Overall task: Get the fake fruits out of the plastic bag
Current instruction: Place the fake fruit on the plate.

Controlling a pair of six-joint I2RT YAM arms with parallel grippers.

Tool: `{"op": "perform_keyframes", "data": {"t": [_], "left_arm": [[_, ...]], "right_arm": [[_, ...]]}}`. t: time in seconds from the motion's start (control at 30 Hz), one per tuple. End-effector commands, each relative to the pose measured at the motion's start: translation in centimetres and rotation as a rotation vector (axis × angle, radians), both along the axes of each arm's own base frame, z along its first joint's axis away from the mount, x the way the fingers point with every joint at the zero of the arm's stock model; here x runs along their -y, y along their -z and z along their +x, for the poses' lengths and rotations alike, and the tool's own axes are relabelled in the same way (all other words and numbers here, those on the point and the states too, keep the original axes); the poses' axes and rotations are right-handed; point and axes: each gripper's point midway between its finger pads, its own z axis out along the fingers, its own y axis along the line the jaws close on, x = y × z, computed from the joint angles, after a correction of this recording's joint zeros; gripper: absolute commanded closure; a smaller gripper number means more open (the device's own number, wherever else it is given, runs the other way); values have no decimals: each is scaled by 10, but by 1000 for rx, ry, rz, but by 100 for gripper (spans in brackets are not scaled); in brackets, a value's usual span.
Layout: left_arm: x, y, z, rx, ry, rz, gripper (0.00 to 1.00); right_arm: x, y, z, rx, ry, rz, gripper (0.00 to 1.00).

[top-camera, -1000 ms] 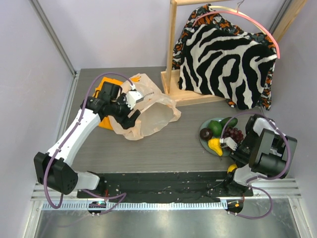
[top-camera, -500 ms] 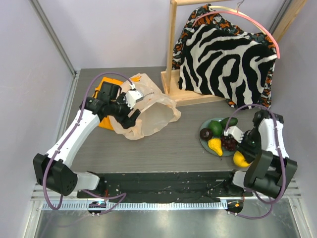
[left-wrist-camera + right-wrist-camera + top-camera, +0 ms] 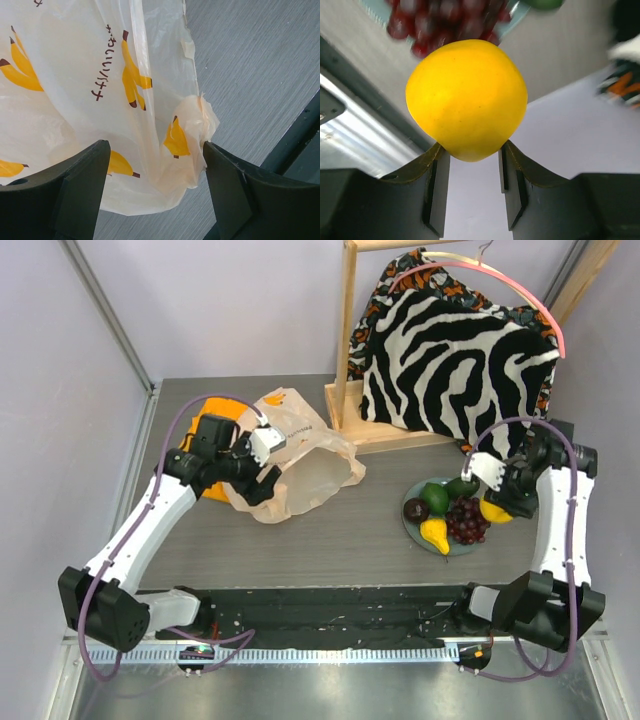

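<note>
The plastic bag lies crumpled at the left of the table, printed with yellow bananas. My left gripper stands open at its near side, and in the left wrist view a loose fold of the bag sits between the wide fingers of this gripper. My right gripper is shut on a yellow lemon, held at the right edge of the plate. The right wrist view shows the lemon pinched at the fingertips of the gripper. On the plate lie a green avocado, a maroon fruit, a yellow pear and grapes.
A folded orange cloth lies under my left arm beside the bag. A wooden rack with a zebra-patterned garment stands at the back right, close behind the plate. Walls close in on both sides.
My right arm has moved up and back from the plate's front right edge, carrying the lemon. The left arm shifted slightly at the bag.
</note>
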Motion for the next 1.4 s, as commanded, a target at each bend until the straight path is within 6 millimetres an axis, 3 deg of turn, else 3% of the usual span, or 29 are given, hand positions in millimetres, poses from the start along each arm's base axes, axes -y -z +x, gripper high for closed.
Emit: {"op": "perform_keyframes", "data": {"t": [0.0, 0.03, 0.13, 0.27, 0.43, 0.5, 0.67, 0.7, 0.83, 0.9, 0.93, 1.07, 1.1, 1.17, 1.23, 1.3, 1.37], "left_arm": [[7, -10, 1, 51, 0, -59, 21], [7, -10, 0, 52, 2, -60, 21], [5, -12, 0, 64, -8, -55, 21], [1, -15, -2, 77, -7, -40, 21], [-3, -15, -4, 84, -11, -26, 21], [-3, -14, -5, 77, -12, -31, 21], [-5, -14, -2, 74, -26, -34, 21], [-4, -15, -2, 75, -24, -36, 21], [-4, -15, -2, 77, -24, -37, 19], [-4, -16, -2, 79, -26, -38, 14], [-4, -17, -2, 83, -26, -40, 1], [-4, -24, -2, 98, -25, -44, 0], [-4, -28, -1, 108, -24, -47, 0], [-2, -39, -2, 122, -23, -65, 0], [2, -63, -1, 156, -20, -107, 0], [5, -88, 1, 193, -21, -143, 0], [6, -105, 7, 215, -71, -177, 0]], "right_arm": [[-69, -26, 1, 41, -117, 173, 82], [-87, -23, 6, 35, -170, 181, 82], [-109, -8, 19, 36, -176, 186, 82], [-120, 13, 39, 43, -174, 161, 82], [-106, 37, 46, 26, -185, 74, 81], [-102, 43, 45, 13, -181, 49, 75], [-90, 55, 51, 20, -133, -11, 69], [-90, 54, 51, 21, -132, -9, 60], [-99, 44, 51, 69, -136, 38, 31], [-101, 32, 51, 105, -139, 49, 25], [-102, 27, 51, 119, -135, 56, 23], [-117, -10, 47, 168, -130, 141, 22], [-121, -33, 53, 229, -122, 168, 22], [-131, -54, 58, 284, -55, 250, 20], [-137, -81, 71, 392, 58, 329, 17], [-141, -90, 78, 446, 145, 395, 1], [-149, -103, 89, 519, 282, 502, 1]]}}
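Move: Above and right of the plate, the right hand holds the yellow fruit; the plate's middle is about 10 cm left, 2 ahead and 17 below. From that hand, the round avocado lies about 12 cm left and 6 ahead, the grapes 5 left and 1 ahead, and the pear 12 left and 2 back, all roughly 14 below. From the left hand the plate is some 41 cm right, 6 back and 18 below. Swinging left over the plate by about 11 cm and a little forward, turning slightly counter-clockwise, the right hand then sinks some 7 cm with the yellow fruit and lets go over the other fruits. It rises clear about 13 cm, edging forward and left, fingers opening wide and tipping outward. Beside the bag, the left hand opens fully and lifts a few centimetres. ##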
